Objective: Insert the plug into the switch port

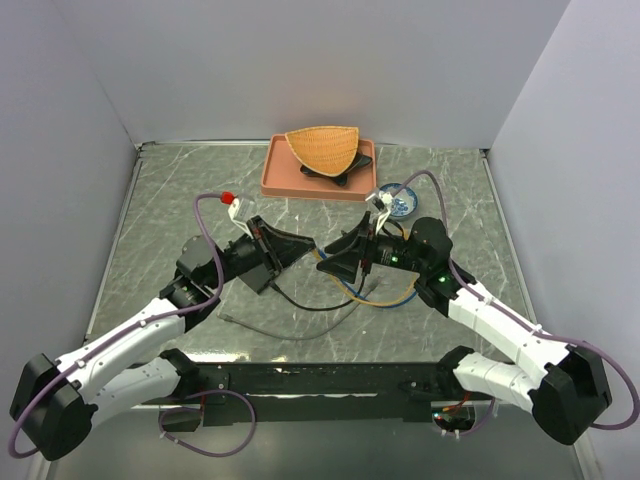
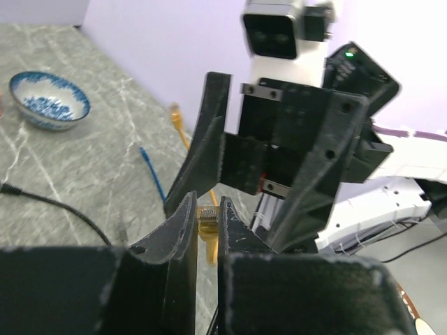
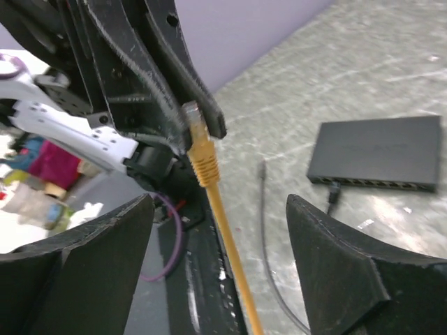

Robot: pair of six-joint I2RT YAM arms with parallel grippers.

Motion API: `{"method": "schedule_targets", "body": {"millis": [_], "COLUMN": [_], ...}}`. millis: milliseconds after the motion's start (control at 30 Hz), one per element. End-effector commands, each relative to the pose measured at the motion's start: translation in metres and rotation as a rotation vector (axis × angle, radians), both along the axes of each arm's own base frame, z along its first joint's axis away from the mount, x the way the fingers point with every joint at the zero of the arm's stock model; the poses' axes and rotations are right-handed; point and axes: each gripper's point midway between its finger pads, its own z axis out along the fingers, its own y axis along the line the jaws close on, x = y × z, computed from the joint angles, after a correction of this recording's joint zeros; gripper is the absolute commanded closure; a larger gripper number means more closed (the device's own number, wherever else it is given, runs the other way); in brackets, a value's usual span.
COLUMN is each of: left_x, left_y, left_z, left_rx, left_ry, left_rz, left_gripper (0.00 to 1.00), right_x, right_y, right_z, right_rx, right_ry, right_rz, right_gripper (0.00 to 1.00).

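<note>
My left gripper (image 2: 207, 204) is shut on a yellow plug (image 2: 208, 222) and holds it above the table, metal contacts facing outward. In the right wrist view that plug (image 3: 198, 143) sticks down from the left fingers, and its yellow cable (image 3: 227, 237) hangs down between the wide-apart fingers of my right gripper (image 3: 218, 202), which is open and touches nothing. The two grippers face each other closely at mid-table (image 1: 318, 255). The switch (image 3: 377, 153), a flat black box, lies on the table with a black cable in one socket; from above the switch (image 1: 258, 277) is partly hidden under the left arm.
A blue-patterned bowl (image 1: 400, 200) sits behind the right gripper. A pink tray (image 1: 285, 175) at the back holds a wicker basket (image 1: 322, 148) on a black dish. A blue cable (image 2: 150, 171), a second yellow plug (image 2: 174, 112) and a grey cable (image 1: 270, 330) lie loose on the table.
</note>
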Motion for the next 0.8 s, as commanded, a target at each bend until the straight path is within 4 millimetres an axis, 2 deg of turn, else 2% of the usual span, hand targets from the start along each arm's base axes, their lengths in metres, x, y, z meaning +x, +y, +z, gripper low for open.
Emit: {"method": "schedule_targets", "body": {"millis": [0,67,367,433,500,633,733,767], "left_x": [-0.016,-0.017,-0.018,-0.018,-0.018,-0.018,-0.018,-0.018], "left_y": [0.003,0.002,0.001,0.000,-0.001,-0.003,-0.004,-0.006], "left_z": [0.034,0.033,0.034,0.033,0.033,0.032,0.032,0.031], "left_rx": [-0.076,-0.074,-0.064,-0.062,-0.058,-0.065,-0.064,-0.062], "left_ry": [-0.132,-0.133,-0.135,-0.132,-0.130,-0.127,-0.125,-0.123], "left_rz": [-0.050,-0.055,-0.063,-0.070,-0.072,-0.080,-0.087,-0.090], "left_gripper": [0.99,0.99,0.99,0.99,0.99,0.99,0.99,0.99], "right_x": [-0.007,-0.007,-0.010,-0.010,-0.011,-0.013,-0.014,-0.014], "right_y": [0.005,0.007,0.011,0.012,0.013,0.014,0.016,0.016], "right_z": [0.016,0.018,0.027,0.026,0.026,0.025,0.025,0.025], "right_rx": [0.077,0.091,0.137,0.134,0.139,0.147,0.146,0.147], "right_ry": [-0.026,-0.020,-0.015,-0.005,-0.003,0.010,0.014,0.014], "right_rz": [0.067,0.076,0.110,0.123,0.133,0.152,0.164,0.166], "right_gripper": [0.23,0.31,0.39,0.43,0.51,0.54,0.60,0.67]}}
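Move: The yellow plug is already pinched at the left hand's fingertips, practically at that hand's own point. From the right hand it lies about 3 cm to the left, 1 cm ahead and 1 cm higher. The switch lies on the table some 13 cm left of the left hand, 9 cm ahead and roughly 27 cm below. The black plug at its near edge is about 11 cm left of the left hand, 2 cm ahead and 28 cm below. The yellow plug stays in the left hand's grip while that hand eases about 1 cm back and up. The open right hand comes in from the right, slipping some 1.5 cm left with about 1 cm each of back and up. It yaws and tips its fingers up by under 10 degrees each as they close to about half their gap around the plug's cable end, without a visible pinch yet. ##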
